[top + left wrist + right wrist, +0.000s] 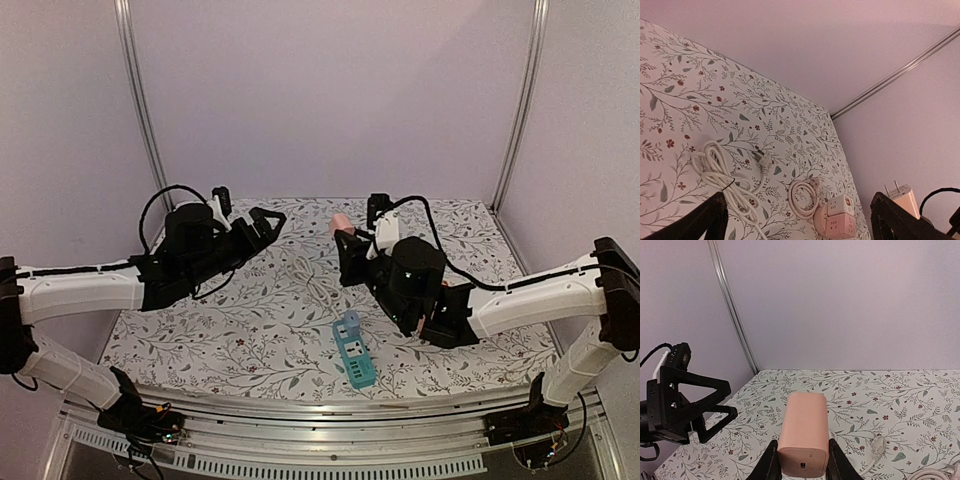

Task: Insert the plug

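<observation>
The plug (803,437) is a pink block held lengthwise between my right gripper's (801,462) fingers, which are shut on its sides. From above, the plug (343,223) sticks out toward the back of the table, above the cloth. In the left wrist view its two metal prongs show on the plug (901,196) at the lower right. My left gripper (268,224) hovers wide open and holds nothing, to the left of the plug and pointing at it. A blue power strip (353,350) lies near the front middle of the table.
A pale cube socket block (840,220) with a coiled white cord (804,197) lies on the floral cloth (290,300). A bundled white cable (722,177) and its plug head (765,160) lie beside it. Grey walls and metal posts (140,100) close in the back.
</observation>
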Available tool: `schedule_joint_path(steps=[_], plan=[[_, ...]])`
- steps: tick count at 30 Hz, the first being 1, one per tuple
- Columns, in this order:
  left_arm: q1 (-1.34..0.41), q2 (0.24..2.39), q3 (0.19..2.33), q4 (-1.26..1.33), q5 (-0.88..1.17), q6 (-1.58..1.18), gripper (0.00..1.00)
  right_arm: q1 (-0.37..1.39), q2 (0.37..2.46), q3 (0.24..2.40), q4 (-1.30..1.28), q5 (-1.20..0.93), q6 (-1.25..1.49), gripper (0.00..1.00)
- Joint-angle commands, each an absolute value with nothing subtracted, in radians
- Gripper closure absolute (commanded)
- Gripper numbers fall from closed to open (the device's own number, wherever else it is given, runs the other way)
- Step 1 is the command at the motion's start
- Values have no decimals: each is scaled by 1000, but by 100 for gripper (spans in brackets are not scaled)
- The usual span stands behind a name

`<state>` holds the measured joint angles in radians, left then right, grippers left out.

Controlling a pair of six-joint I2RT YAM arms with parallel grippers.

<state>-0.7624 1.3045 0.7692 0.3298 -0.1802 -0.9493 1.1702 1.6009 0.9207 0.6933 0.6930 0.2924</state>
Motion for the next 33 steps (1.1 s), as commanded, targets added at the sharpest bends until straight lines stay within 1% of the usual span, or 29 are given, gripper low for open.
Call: schedule_joint_path(steps=[1, 4, 12, 16, 23, 30, 33], plan=[[-737, 1266, 730, 248, -289, -784, 1, 1160, 1541, 899, 597, 646, 302, 100], [-730, 1248, 690, 302, -282, -699, 1, 1157, 1514, 895, 560, 641, 292, 100], [-713, 1281, 633, 362, -259, -637, 1, 1147, 1424, 868, 459, 613, 299, 100], [-712, 1311, 591, 386, -293, -611, 1, 1141, 1356, 909, 284, 562, 320, 100], [-712, 1313, 494, 509, -292, -535, 1, 1122, 1243, 978, 13, 482, 367, 100], [-712, 1307, 478, 534, -275, -484, 1, 1092, 1220, 1087, -300, 381, 406, 100], [-712, 1288, 452, 560, -272, -466, 1, 1067, 1234, 1142, -423, 297, 436, 100]])
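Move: Some 14 cm back from the right hand, 3 cm to its right and 25 cm below lies the free socket of the teal power strip. The blue plug at the strip's far end is about 8 cm back, 2 cm right and 22 cm down. The white cord bundle lies about 9 cm ahead and 7 cm left, the coiled cord 4 cm ahead and 15 cm right, both roughly 26 cm below. From the left hand the socket is about 19 cm back, 20 cm right, 22 cm down. Keeping its grip on the pink plug, prongs outward, the right hand draws off about 5 cm to the right and some 3 cm back, rising about as much late on, while its fingers tip down some 20 degrees and swing a little left. The empty left hand, still wide open, sinks about 9 cm and moves 5 cm left, its left side rolling up some 25 degrees. ##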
